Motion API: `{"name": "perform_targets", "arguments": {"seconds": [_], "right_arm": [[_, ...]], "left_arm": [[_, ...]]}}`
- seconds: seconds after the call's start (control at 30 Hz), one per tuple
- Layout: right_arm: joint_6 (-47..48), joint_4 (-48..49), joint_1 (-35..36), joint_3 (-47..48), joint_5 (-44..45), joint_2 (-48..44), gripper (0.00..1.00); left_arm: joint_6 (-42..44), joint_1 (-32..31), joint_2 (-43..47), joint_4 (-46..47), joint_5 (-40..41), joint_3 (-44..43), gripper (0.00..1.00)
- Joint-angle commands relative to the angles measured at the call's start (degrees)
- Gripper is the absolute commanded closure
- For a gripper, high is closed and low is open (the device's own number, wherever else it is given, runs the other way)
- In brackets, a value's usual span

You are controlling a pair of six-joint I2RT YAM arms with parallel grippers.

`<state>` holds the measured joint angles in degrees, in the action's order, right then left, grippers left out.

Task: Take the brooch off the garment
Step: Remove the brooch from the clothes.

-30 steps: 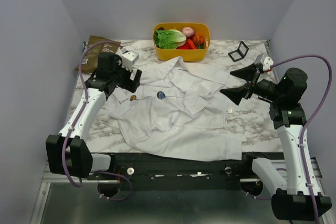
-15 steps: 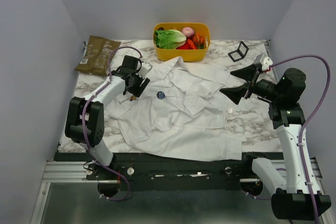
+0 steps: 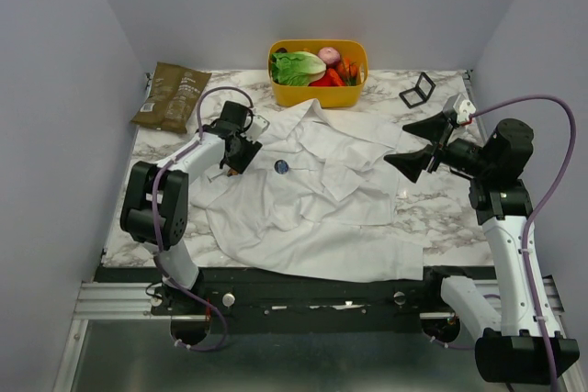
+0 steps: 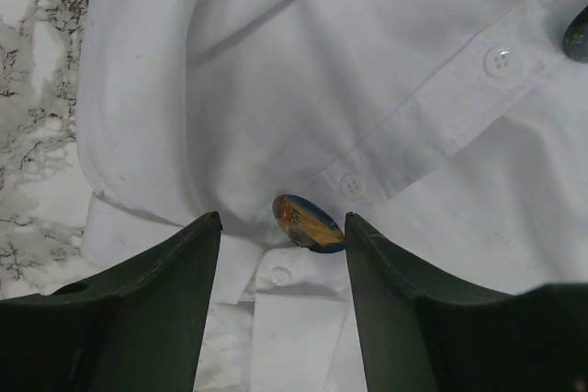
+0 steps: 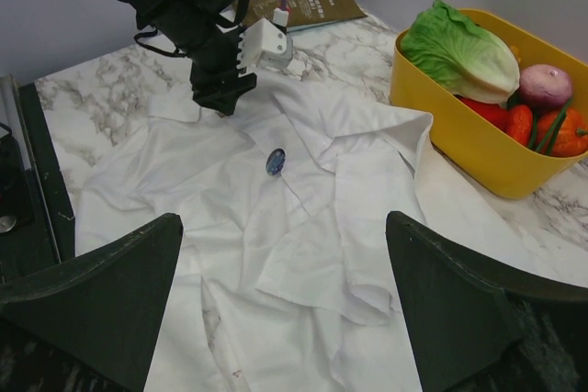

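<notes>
The garment (image 3: pixel 312 208) is a white collared shirt lying rumpled across the marble table. An oval orange-and-blue brooch (image 4: pixel 310 223) is pinned by the button placket near the collar. My left gripper (image 4: pixel 283 227) is down over it and open. The brooch lies between the fingertips, close against the right finger (image 4: pixel 367 263), with a gap to the left one. In the top view this gripper (image 3: pixel 234 164) partly hides that brooch. A round blue brooch (image 3: pixel 282 166) sits further right on the shirt (image 5: pixel 303 319). My right gripper (image 3: pixel 404 144) hovers open above the shirt's right side, holding nothing.
A yellow basket (image 3: pixel 317 94) of vegetables stands at the back centre, just beyond the shirt's back edge. A brown bag (image 3: pixel 170 96) lies at the back left and a small black case (image 3: pixel 417 90) at the back right. A tiny white bit (image 3: pixel 402 193) rests beside the shirt's right edge.
My left arm came down onto the shirt by the collar, and its jaws have narrowed around the orange-and-blue brooch. The right arm has stayed put.
</notes>
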<state>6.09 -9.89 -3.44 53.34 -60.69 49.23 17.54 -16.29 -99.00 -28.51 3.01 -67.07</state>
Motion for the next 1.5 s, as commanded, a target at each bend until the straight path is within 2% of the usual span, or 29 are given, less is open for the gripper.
{"name": "perform_targets", "arguments": {"seconds": [0.0,0.23,0.53,0.67,0.83,0.87,0.93,1.07,1.3,1.47], "right_arm": [[0.94,1.54,-0.25,-0.7,1.18,-0.28,0.0],[1.12,1.37,-0.25,-0.78,1.62,-0.63,0.0],[1.3,1.28,-0.25,-0.87,1.71,-0.45,0.0],[1.38,1.28,-0.25,-0.78,1.89,-0.28,0.0],[1.47,1.36,-0.25,-0.87,1.97,-0.28,0.0],[1.47,1.36,-0.25,-0.87,1.97,-0.28,0.0],[1.47,1.36,-0.25,-0.87,2.06,-0.19,0.0],[1.56,1.28,-0.25,-0.96,2.15,-0.19,0.0],[1.82,0.93,-0.25,-0.7,1.54,0.16,0.0],[3.14,-1.18,-0.25,0.18,-5.66,0.95,0.0]], "left_arm": [[-0.66,-0.93,-1.02,-0.67,-0.72,0.8,0.34],[-1.1,-1.72,-2.6,-0.58,1.65,1.15,0.39],[-1.11,-1.9,-3.22,-1.63,4.99,1.76,0.53],[-0.84,-1.81,-1.9,-1.81,5.17,2.47,0.65],[-0.75,-1.81,-0.49,-1.99,5.26,3.08,0.73],[-0.75,-1.81,-0.49,-2.16,5.17,3.17,0.79],[-0.93,-1.81,-0.14,-2.08,5.26,3.26,0.82],[-0.93,-1.81,0.39,-1.99,5.7,3.17,1.0],[-0.14,-1.99,2.85,-2.34,2.19,1.86,1.0],[1.09,-2.51,7.15,-3.13,-5.26,1.06,1.0]]}}
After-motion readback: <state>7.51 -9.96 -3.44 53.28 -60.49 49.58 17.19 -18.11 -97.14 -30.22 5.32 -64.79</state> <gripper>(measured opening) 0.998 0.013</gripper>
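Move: The brown brooch on the garment lies almost under the left hand, about 3 cm below it, 2 cm back and in line sideways, between the part-open fingertips. A shirt button sits some 2 cm to the brooch's right, and the blue brooch about 11 cm to its right and 1 cm farther out. From the right hand the brown brooch lies about 36 cm left, 11 cm ahead and 30 cm below. The left hand sinks about 3 cm and eases back nearly 2 cm onto the brown brooch, its already part-open fingers closing slowly from the two sides on the way down. Past the lowest point it shuts them fully, so that the tips pinch the brooch edge-on, and with that hold it comes up again by some 2.5 cm, drawing slightly left at the very end. ##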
